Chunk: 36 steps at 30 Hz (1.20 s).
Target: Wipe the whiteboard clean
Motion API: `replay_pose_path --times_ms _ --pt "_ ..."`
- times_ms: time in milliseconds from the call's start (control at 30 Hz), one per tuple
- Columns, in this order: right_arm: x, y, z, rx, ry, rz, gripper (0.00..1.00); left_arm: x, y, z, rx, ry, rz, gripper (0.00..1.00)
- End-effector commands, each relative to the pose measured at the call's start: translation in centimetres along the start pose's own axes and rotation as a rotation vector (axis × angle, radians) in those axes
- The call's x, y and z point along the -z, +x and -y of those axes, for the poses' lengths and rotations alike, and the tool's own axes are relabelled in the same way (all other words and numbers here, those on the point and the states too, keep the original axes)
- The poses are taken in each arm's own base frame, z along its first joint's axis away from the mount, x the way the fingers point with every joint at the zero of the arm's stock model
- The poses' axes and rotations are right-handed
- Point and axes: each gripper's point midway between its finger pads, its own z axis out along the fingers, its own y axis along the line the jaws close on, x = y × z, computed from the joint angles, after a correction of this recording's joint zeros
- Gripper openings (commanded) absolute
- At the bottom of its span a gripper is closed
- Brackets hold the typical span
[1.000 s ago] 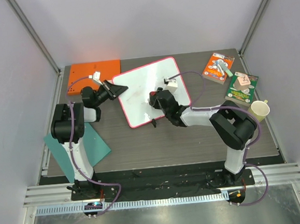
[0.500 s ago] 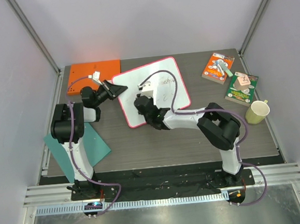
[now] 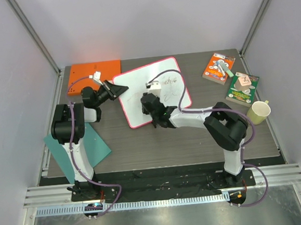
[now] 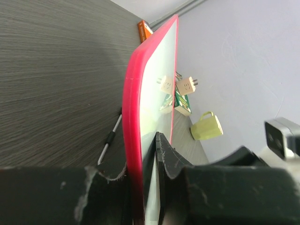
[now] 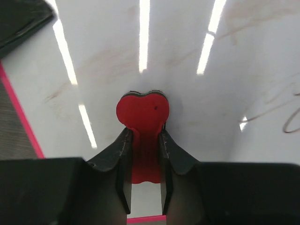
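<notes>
The whiteboard (image 3: 134, 101), white with a pink-red rim, lies at an angle mid-table, with dark handwriting (image 3: 170, 81) near its far right corner. My left gripper (image 3: 118, 90) is shut on the board's left corner. In the left wrist view the rim (image 4: 132, 108) runs between the jaws of that gripper (image 4: 140, 159). My right gripper (image 3: 149, 103) is over the board's middle, shut on a red heart-shaped eraser (image 5: 143, 112) pressed flat on the white surface (image 5: 103, 47). Faint brownish smears and a dark stroke (image 5: 281, 115) show around it.
An orange board (image 3: 92, 72) lies at the far left and a teal sheet (image 3: 88, 146) under the left arm. Two printed packets (image 3: 219, 67) (image 3: 242, 88) and a yellow-green mug (image 3: 260, 111) sit at the right. A pen (image 4: 110, 140) lies beside the whiteboard's near edge.
The right gripper swept the eraser leftward across the board, then came back slightly right and farther. The handwriting at the far right is now uncovered. The left gripper stayed put.
</notes>
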Motion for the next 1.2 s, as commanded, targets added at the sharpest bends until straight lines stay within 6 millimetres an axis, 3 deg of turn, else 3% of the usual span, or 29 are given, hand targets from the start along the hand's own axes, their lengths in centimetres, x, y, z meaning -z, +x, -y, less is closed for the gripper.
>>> replay_pose_path --times_ms 0,100,267,367,500,533,600,667,767,900,1000,1167 --pt "2.0 12.0 19.9 0.184 0.486 -0.400 0.01 -0.6 1.5 1.2 -0.177 0.068 -0.061 0.00" --pt "2.6 11.9 21.6 0.128 0.525 -0.380 0.01 -0.6 1.5 1.3 -0.178 0.072 -0.062 0.00" --pt "2.5 11.8 22.2 -0.018 0.532 -0.377 0.01 -0.6 1.5 1.3 -0.179 0.072 -0.060 0.00" --pt "2.3 10.7 22.0 -0.010 0.518 -0.350 0.01 -0.6 1.5 1.3 -0.178 0.071 -0.060 0.00" --pt "2.3 8.8 21.0 0.041 0.441 -0.321 0.01 -0.6 1.5 1.4 -0.178 0.075 -0.062 0.00" --pt "2.6 7.4 20.2 0.034 0.401 -0.290 0.01 -0.6 1.4 1.3 -0.178 0.074 -0.060 0.00" --pt "3.2 6.6 19.7 0.079 0.341 -0.278 0.01 -0.6 1.4 1.3 -0.180 0.076 -0.061 0.00" --pt "3.9 4.0 19.1 0.079 0.306 -0.208 0.01 -0.6 1.5 1.4 -0.179 0.078 -0.063 0.00" --pt "4.6 2.3 19.0 0.137 0.279 -0.174 0.01 -0.6 1.4 1.4 -0.179 0.079 -0.062 0.00" --pt "4.4 2.5 19.1 0.188 0.269 -0.202 0.01 -0.6 1.5 1.4 -0.177 0.080 -0.064 0.00" --pt "3.8 3.8 18.9 0.173 0.245 -0.237 0.01 -0.6 1.4 1.4 -0.178 0.080 -0.062 0.00" --pt "2.0 5.2 16.6 0.127 0.144 -0.264 0.01 -0.6 1.4 1.4 -0.178 0.079 -0.061 0.00"
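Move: The right hand, with the red eraser already pinched on the whiteboard's lower left part, has the board's lower right corner about 24 cm to its right, level with it and 3 cm lower. The remaining writing lies some 13 cm ahead and 15 cm to the right; a black foot sticks out about 9 cm back and 4 cm to the right. From the left hand, gripping the board's left edge, that corner is some 34 cm right, 11 cm back and 8 cm lower. The right hand keeps its pinch on the eraser and carries it about 16 cm to the right along the lower part of the whiteboard, towards the lower right corner: first bearing slightly forward and swinging some 10 degrees clockwise, then after a brief slowdown and small rise, drawing back and sinking a little while the wrist rolls its left side down. The eraser is against the board at the start and again at the end, by the bottom edge, while the left hand keeps holding the board's left edge nearly still. ##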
